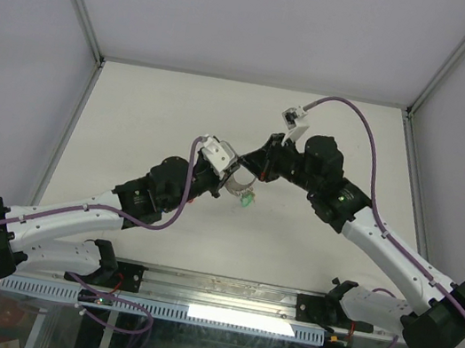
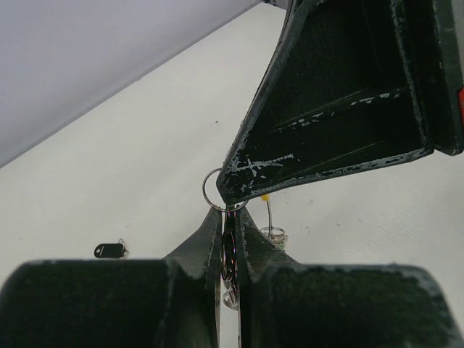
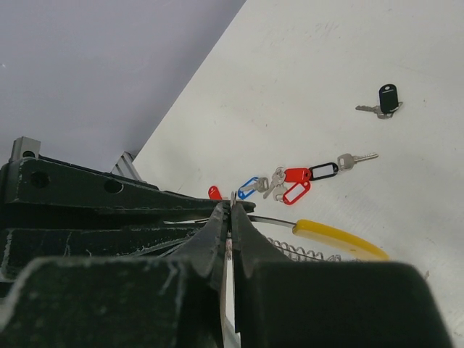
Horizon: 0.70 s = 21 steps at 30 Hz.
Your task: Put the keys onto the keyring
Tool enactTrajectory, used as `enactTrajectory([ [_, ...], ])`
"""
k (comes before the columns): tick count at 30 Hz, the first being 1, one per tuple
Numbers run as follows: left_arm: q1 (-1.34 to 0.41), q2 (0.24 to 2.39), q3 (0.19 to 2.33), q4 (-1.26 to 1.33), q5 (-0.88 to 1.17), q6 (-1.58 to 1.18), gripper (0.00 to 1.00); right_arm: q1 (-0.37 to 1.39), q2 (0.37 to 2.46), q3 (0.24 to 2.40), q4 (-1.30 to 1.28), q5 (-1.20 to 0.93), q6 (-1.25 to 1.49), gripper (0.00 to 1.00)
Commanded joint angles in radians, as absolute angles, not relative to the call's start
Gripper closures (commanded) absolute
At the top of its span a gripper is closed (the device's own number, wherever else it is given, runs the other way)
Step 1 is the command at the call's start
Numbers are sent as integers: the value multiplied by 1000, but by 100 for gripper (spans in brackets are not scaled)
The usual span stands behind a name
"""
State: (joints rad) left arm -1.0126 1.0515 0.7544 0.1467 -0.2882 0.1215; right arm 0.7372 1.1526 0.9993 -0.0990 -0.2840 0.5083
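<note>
The two grippers meet tip to tip above the middle of the table. The left gripper (image 1: 231, 179) (image 2: 230, 212) is shut on the thin silver keyring (image 2: 211, 190), whose loop sticks out past its tips. The right gripper (image 1: 257, 170) (image 3: 230, 206) is shut on a sliver of silver wire at the same spot, which looks like the ring's edge; one of its fingers (image 2: 326, 109) looms over the ring. Keys (image 3: 290, 181) with blue, red and black tags lie in a cluster on the table. Another key with a black tag (image 3: 386, 99) (image 2: 110, 250) lies apart. A green tag (image 1: 248, 199) shows just below the grippers.
A yellow-handled wire piece (image 3: 337, 235) with a coil spring (image 3: 304, 252) hangs from the grippers. A red tag (image 3: 214, 192) peeks out beside the left gripper's body. White walls with metal rails (image 1: 81, 12) enclose the white table (image 1: 163, 108) at the back and sides.
</note>
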Motion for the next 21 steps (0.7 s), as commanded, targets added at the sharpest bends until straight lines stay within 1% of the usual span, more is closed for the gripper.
enactTrajectory([
  [1, -1009, 1019, 797, 251, -261, 123, 100, 745, 1130, 996, 3, -293, 422, 100],
  [6, -1010, 1001, 807, 238, -198, 110, 93, 745, 1117, 1031, 17, -302, 359, 100],
  [10, -1009, 989, 809, 236, -165, 103, 88, 746, 1070, 985, 117, -367, 285, 100],
  [12, -1009, 989, 812, 238, -137, 99, 83, 746, 1062, 990, 105, -373, 252, 100],
  [15, -1009, 994, 817, 242, -76, 93, 73, 746, 1059, 1001, 91, -382, 230, 100],
  [21, -1009, 971, 823, 231, 35, 74, 57, 746, 1019, 991, 88, -352, 194, 100],
])
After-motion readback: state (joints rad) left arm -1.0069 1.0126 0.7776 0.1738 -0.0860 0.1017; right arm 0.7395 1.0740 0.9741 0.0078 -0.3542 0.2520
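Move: The top loop of the keyring is at both hands' closed fingertips, practically at each hand point and perhaps 1 cm above the left one; its small rings hang some 5 cm below and about 1 cm back. On the table, roughly 25 cm below either hand, the black-tagged key lies about 13 cm ahead and 8 cm left, and the red-tagged keys about 10 cm left, 1 cm back. The left fingers let go of the keyring, opening to a bit over a third of their range while the hand rises about 3 cm, slides back and right some 2.5 cm each, and turns clockwise roughly 10 degrees. The right hand keeps its pinch on the keyring's top loop and lifts it nearly 4 cm, drifting back slightly as the wrist rolls about 20 degrees. ##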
